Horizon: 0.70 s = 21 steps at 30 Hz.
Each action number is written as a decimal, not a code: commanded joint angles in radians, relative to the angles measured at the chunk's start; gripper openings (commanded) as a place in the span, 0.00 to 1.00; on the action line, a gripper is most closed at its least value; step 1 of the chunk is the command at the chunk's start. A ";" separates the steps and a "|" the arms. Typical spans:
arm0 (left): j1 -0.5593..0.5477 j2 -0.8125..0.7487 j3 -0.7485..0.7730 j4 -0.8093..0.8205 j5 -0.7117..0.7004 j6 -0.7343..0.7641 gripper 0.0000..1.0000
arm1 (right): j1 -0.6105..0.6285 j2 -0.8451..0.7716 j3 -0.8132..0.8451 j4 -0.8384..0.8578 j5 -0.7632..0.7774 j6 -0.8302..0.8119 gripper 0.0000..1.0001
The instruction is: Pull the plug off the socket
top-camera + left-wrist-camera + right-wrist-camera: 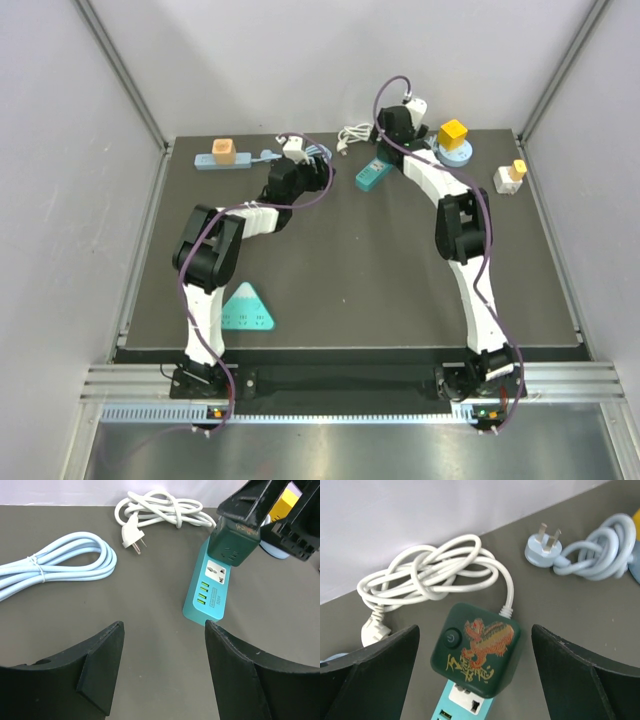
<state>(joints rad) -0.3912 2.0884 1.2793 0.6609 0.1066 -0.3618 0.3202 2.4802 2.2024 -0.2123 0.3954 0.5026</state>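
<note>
A dark green cube plug [477,650] with a gold and red dragon print sits on the far end of the teal socket strip [462,706], its white cord [430,572] coiled behind it. My right gripper [475,628] hangs open over the plug, one finger on each side with a gap to it. From the left wrist view the plug [234,545] and socket strip [207,587] lie ahead to the right. My left gripper [164,630] is open with nothing between its fingers, just short of the strip's near end. In the top view the strip [372,176] lies between both grippers.
A light blue coiled cable [55,562] lies left of the strip. An orange block on a blue bar [223,152] is at the back left, a yellow block on a round blue base [453,135] and a small white block [511,178] at the back right. A teal triangle [246,308] lies near the front left.
</note>
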 commanded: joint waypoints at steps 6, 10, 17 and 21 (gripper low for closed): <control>-0.008 0.006 0.040 0.009 -0.021 0.020 0.70 | 0.039 0.054 0.146 -0.156 0.100 0.089 0.88; -0.008 0.005 0.038 0.006 -0.022 0.021 0.70 | 0.051 0.071 0.157 -0.156 0.132 0.090 0.86; -0.008 0.004 0.049 -0.021 0.007 0.037 0.71 | 0.042 0.092 0.180 -0.159 0.149 0.056 0.62; -0.009 0.005 0.049 -0.020 0.047 0.043 0.71 | 0.045 0.088 0.174 -0.159 0.148 0.033 0.57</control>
<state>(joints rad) -0.3954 2.0884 1.2930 0.6250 0.1154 -0.3439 0.3599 2.5637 2.3379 -0.3706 0.5293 0.5594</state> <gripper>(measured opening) 0.706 0.661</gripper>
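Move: The green plug is almost between my right hand's open fingers, about 3 cm below and 1 cm back and left. The socket it sits in has its middle some 4 cm back, 3 cm left and 6 cm down. The white cord coil lies about 4 cm ahead and 6 cm left, the blue plug about 2 cm ahead and 6 cm right, both some 8 cm below. From my left hand the green plug is about 7 cm ahead, 15 cm right and 4 cm lower. I sink my right hand about 2 cm straddling the green plug, easing back a little under 1 cm as the wrist turns some 5 degrees clockwise and tips slightly down. Once I'm nearly down, I close the fingers from wide open until both pads pinch the plug's two sides; the closing stalls on it. ##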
